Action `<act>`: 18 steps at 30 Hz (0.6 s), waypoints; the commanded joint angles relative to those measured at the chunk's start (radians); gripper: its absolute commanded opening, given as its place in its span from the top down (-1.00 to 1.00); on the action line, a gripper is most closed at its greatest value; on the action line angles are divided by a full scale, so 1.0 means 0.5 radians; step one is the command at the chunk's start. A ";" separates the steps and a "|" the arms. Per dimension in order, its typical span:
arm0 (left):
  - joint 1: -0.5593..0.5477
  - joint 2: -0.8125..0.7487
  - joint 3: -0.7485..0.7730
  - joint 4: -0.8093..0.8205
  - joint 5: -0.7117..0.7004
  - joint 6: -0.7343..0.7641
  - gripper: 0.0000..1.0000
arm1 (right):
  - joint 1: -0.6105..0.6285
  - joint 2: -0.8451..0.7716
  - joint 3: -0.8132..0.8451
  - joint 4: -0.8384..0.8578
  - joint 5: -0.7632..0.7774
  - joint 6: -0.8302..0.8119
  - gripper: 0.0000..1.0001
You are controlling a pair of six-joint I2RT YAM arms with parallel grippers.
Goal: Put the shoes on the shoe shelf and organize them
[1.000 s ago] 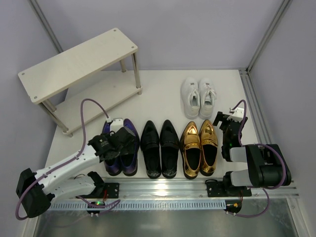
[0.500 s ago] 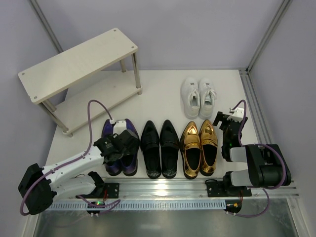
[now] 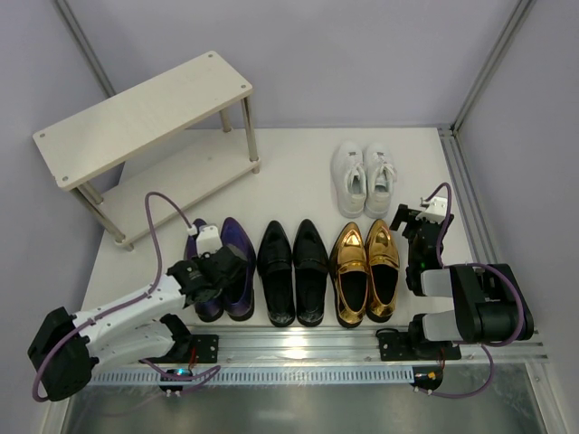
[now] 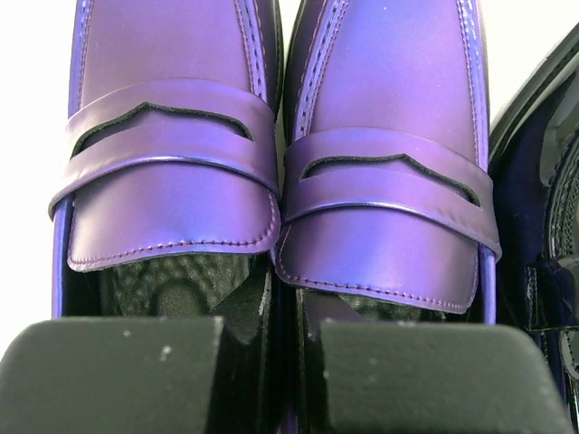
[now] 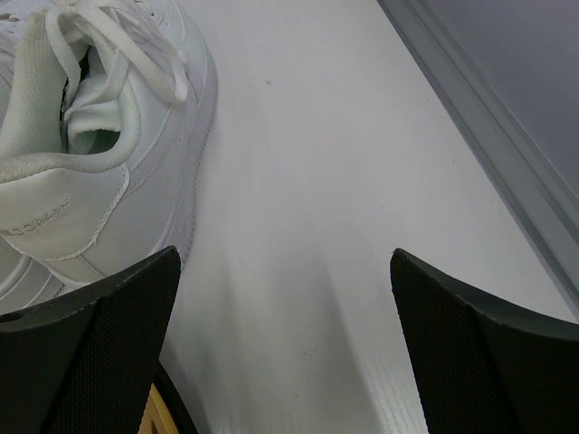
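Observation:
The purple shoes stand at the left end of the row on the table, toes pointing away. My left gripper is down in their openings. In the left wrist view one finger sits inside each shoe, and the left gripper is shut on the two touching inner walls of the purple shoes. Black shoes and gold loafers stand to the right, with white sneakers behind the loafers. The shoe shelf stands at the far left with nothing on it. My right gripper is open over bare table beside a sneaker.
A metal rail runs along the near edge at the arm bases. A raised frame edge borders the table on the right. Grey walls close the back and sides.
My left gripper has gone from open above the purple shoes to shut on their inner walls, and the two shoes are pressed together. The right arm has not moved.

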 commanded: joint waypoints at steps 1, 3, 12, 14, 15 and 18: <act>0.005 0.099 0.004 -0.031 -0.072 -0.088 1.00 | 0.010 -0.005 0.035 0.164 0.003 -0.001 -0.95; 0.005 0.106 0.023 -0.040 -0.026 -0.072 1.00 | 0.007 -0.008 0.035 0.167 0.003 -0.001 -0.95; -0.048 -0.403 0.274 -0.457 -0.246 -0.152 0.99 | 0.007 -0.008 0.038 0.161 0.000 -0.001 -0.95; -0.048 -0.510 0.357 -0.485 -0.293 -0.091 0.99 | 0.007 -0.008 0.038 0.164 0.000 -0.001 -0.95; -0.045 -0.523 0.385 -0.482 -0.302 -0.060 1.00 | 0.007 -0.005 0.035 0.164 0.003 -0.001 -0.95; -0.048 -0.462 0.504 -0.461 -0.281 0.038 1.00 | 0.007 -0.005 0.038 0.161 0.000 -0.004 -0.95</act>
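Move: My left hand already pinches the two purple loafers by their touching inner sides; the pair's middle is about 3 cm ahead of the grip, level with it. The shoe shelf they go to has its middle about 25 cm ahead, 13 cm to the left and some 6 cm higher. The black loafers' middle is 17 cm to the right, level and straight across. From my right hand the shelf is about 9 cm ahead, 66 cm left and 3 cm up. I keep my left fingers shut on the inner sides of both purple loafers, hold still briefly, then lift the pair about 6 cm, fastest at the end. On the way up I draw them back and left, roughly 2 cm each, away from the black loafers, with the wrist staying almost level. ##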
